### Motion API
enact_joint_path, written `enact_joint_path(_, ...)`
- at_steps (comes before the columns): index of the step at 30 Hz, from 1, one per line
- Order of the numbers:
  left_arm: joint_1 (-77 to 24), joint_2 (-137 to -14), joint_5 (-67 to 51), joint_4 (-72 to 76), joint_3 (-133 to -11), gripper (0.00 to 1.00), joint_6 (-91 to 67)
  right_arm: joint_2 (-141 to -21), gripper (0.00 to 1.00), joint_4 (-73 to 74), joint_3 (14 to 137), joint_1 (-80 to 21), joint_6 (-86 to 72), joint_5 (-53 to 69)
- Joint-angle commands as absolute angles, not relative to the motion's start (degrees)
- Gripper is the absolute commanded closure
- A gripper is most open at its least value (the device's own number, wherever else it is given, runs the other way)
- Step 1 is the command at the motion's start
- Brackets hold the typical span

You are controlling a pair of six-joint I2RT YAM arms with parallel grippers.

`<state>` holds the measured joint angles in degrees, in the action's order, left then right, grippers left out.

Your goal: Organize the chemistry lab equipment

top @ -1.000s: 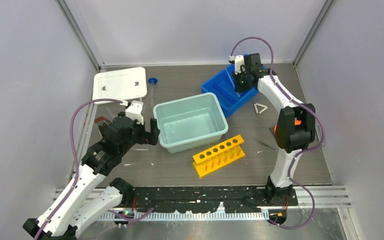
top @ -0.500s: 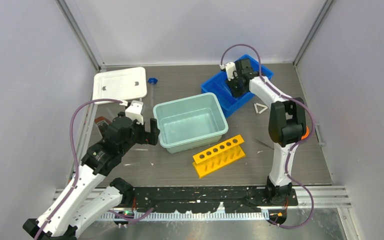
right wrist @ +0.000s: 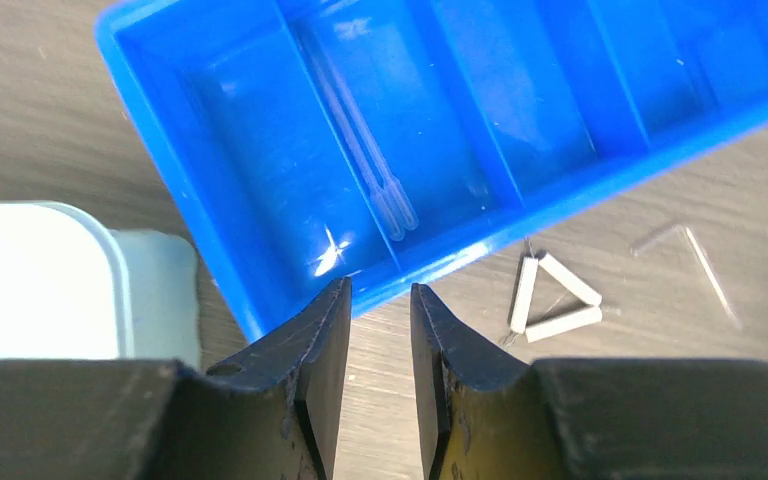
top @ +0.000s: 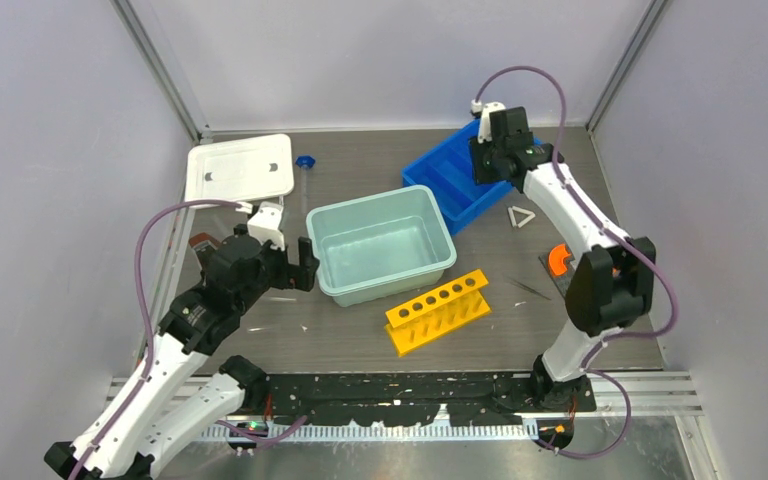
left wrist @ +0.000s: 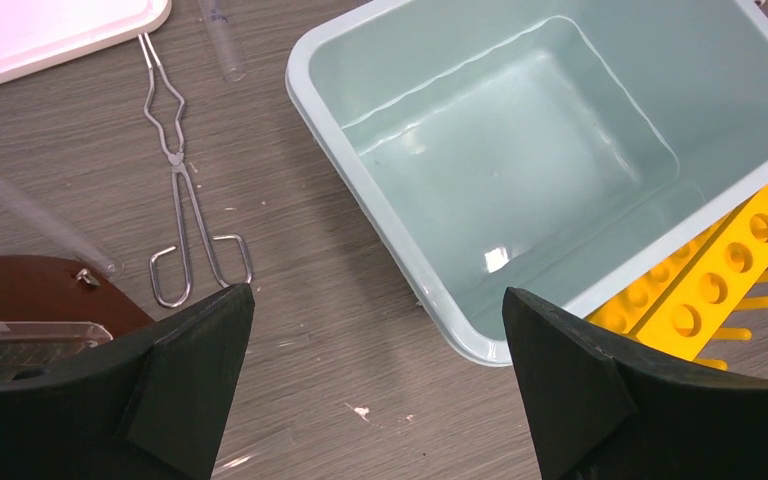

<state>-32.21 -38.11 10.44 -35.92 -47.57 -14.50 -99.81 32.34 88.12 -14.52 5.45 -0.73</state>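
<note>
My right gripper [top: 490, 160] [right wrist: 378, 290] hangs over the near wall of the blue divided tray [top: 452, 190] [right wrist: 560, 200], its jaws a narrow gap apart with nothing between them. A slim clear piece [right wrist: 365, 150] lies in one tray compartment. The wire triangle [top: 522, 216] [right wrist: 552, 297] rests on the table right of the tray. My left gripper [top: 300, 265] [left wrist: 378, 300] stands wide open and empty beside the teal tub [top: 320, 215] [left wrist: 320, 110]. Silvery tongs [left wrist: 175, 190] and a clear tube [left wrist: 222, 40] lie left of the tub; the tube's blue cap [top: 305, 160] shows from above.
A yellow rack with holes [top: 438, 310] [left wrist: 730, 300] lies in front of the tub. A white lid [top: 240, 167] sits at the back left. Thin tweezers [top: 528, 288] and an orange-and-grey piece [top: 559, 258] lie at the right. A bent clear piece [right wrist: 695, 255] rests beyond the triangle.
My right gripper was shut low in the blue tray; it has opened and risen. The left arm has not moved.
</note>
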Motion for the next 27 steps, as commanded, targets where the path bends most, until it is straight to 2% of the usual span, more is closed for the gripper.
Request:
enact_joint_path(1, -32.34, -36.27, 9.78, -33.70, -47.99, 0.00, -14.32, -91.84, 0.65, 31.82, 84.74, -14.60, -12.53, -10.06)
enact_joint_path(12, -32.34, -34.81, 8.78, -33.43, -47.77, 0.00, -14.67, -81.77, 0.66, 34.47, 73.35, -14.50, -29.68, -22.49)
enact_joint_path(17, -32.39, -34.73, 8.27, -33.48, -47.82, 0.00, -14.77, -78.97, 0.66, 33.79, 68.94, -14.50, -36.17, -24.20)
enact_joint_path(22, -32.43, -34.12, 8.78, -33.39, -47.69, 0.00, -14.72, -77.64, 0.65, 33.84, 64.67, -13.15, -43.01, -32.98)
enact_joint_path(25, -32.39, -34.13, 8.80, -33.01, -47.31, 0.00, -14.77, -77.77, 0.63, 32.70, 63.00, -9.34, -45.51, -33.21)
enact_joint_path(27, -32.39, -34.62, 8.73, -33.23, -47.49, 0.00, -14.72, -77.86, 0.63, 30.16, 61.40, -6.61, -46.51, -29.27)
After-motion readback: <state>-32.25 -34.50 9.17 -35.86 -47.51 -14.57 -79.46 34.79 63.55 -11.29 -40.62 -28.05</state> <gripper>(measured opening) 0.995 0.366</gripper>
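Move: The right hand is empty and just above the blue tray, whose middle is roughly 3 cm ahead and 15 cm below. The small white triangle lies about 6 cm back, 11 cm to the right and 17 cm below. The thin bent rod is some 2 cm back and 17 cm right, the board with the orange track about 19 cm back and 17 cm right. From the left hand the triangle is roughly 17 cm ahead and 37 cm right, on the table. Touching nothing, the right hand heads for the white triangle, drawing back and to its right off the blue tray, about 10 cm each way. It first climbs some 4 cm, then sinks about 6 cm, while the wrist swings clockwise by roughly 55 degrees; the fingers stay about a third open. ##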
